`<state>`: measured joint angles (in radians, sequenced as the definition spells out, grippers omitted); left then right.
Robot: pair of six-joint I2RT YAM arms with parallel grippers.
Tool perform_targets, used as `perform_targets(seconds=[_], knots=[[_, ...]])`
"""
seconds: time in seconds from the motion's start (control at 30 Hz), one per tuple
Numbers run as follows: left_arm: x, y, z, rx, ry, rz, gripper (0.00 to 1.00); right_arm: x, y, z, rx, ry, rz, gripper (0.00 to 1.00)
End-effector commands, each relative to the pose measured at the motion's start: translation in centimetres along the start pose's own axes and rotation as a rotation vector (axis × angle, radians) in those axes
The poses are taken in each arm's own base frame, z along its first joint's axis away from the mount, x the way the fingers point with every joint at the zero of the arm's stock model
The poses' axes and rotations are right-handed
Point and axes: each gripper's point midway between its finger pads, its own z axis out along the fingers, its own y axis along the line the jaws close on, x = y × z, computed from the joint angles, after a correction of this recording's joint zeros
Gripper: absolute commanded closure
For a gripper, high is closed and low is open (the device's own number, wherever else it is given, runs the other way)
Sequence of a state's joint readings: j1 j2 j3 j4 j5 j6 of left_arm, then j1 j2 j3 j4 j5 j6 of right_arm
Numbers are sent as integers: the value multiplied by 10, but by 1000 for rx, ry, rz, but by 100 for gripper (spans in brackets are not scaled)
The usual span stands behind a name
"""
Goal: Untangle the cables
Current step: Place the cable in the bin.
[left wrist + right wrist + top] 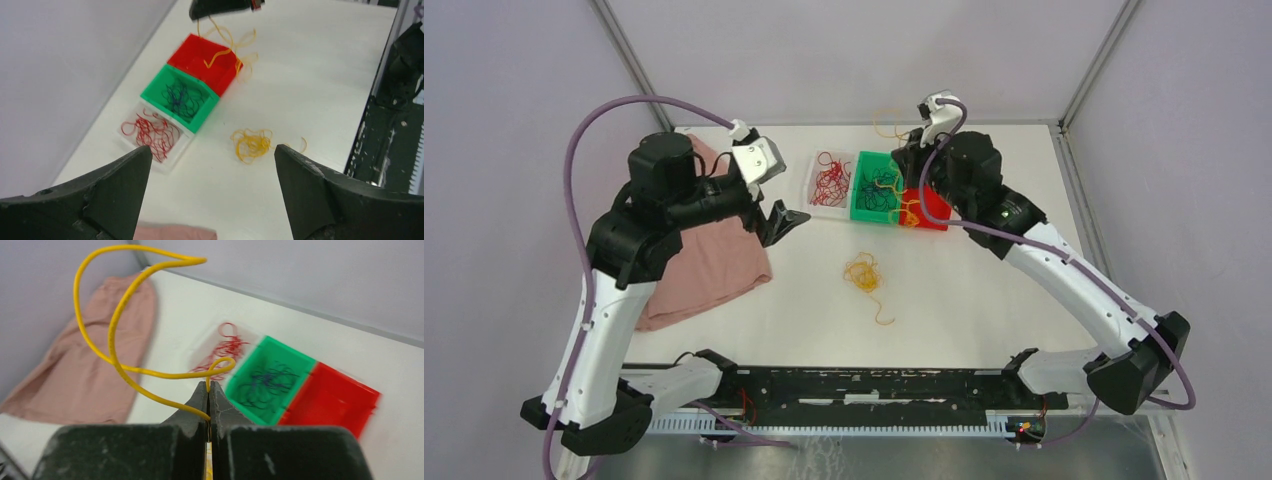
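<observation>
The cables are sorted by colour. A loose yellow tangle (864, 272) (251, 144) lies mid-table. Red cables (829, 178) (151, 134) fill a clear tray, and dark cables (879, 187) (181, 97) fill a green bin. My right gripper (209, 385) (220, 7) hovers over the red bin (929, 208) (210, 57). It is shut on a yellow cable (165, 374), which loops up in front of its fingers and dangles (225, 45) over the bin. My left gripper (782, 222) (212, 149) hangs wide open and empty, left of the tray and above the table.
A pink cloth (709, 255) (85, 365) lies on the left side of the table, under my left arm. The three bins stand in a row at the back centre. A black rail (864, 385) runs along the near edge.
</observation>
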<state>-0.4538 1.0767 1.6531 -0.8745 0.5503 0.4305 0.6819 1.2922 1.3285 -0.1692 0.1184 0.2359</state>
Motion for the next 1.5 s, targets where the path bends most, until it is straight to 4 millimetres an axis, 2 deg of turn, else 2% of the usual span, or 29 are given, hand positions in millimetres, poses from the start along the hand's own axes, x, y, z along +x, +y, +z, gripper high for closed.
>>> perform_targets(seconds=[0.0,0.23,0.33,0.5,0.63,0.83,0.97,1.07,1.17,1.33,1.47], knots=[[43,-5,4,24,156,-50,1,5,-72,7,267,48,-101,99],[62,5,4,-64,216,-97,1,33,-153,48,536,84,-160,99],[63,8,3,-84,220,-107,1,36,-178,65,605,53,-111,99],[58,8,0,-96,198,-97,1,33,-202,89,711,-22,-122,99],[57,8,-4,-106,192,-82,1,30,-217,98,783,-62,-155,99],[57,9,-2,-104,184,-75,1,6,-227,102,788,-107,-148,99],[55,8,0,-95,176,-85,1,2,-228,109,784,-103,-177,99],[54,8,-1,-94,174,-88,1,20,-231,112,784,-65,-181,99],[54,9,-2,-103,179,-78,1,53,-233,110,782,-2,-173,99],[49,10,-4,-103,167,-61,1,110,-239,95,793,117,-183,99],[46,10,-5,-102,160,-54,1,143,-235,92,760,232,-174,99]])
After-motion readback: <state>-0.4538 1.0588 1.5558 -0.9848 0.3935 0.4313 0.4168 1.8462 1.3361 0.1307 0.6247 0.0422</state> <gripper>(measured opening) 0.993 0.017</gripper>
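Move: My right hand already grips the yellow cable, with its tail dangling. The red bin it is bound for lies about 14 cm ahead, 11 cm to the right and some 33 cm below. The green bin is roughly 15 cm straight ahead, the white bin 16 cm ahead and 12 cm left, both equally low. The yellow pile sits 6 cm back and 4 cm left, on the table. From my empty left hand the red bin is about 27 cm ahead, 25 cm right and 39 cm down. I keep the yellow cable pinched in my right hand and sweep it forward, right and down over the red bin, turning the wrist some 40 degrees clockwise. Partway I lift about 6 cm while still reaching out, then sink about 10 cm and ease slightly back, lowering the dangling cable. My open left hand drops about 6 cm, then waits. ##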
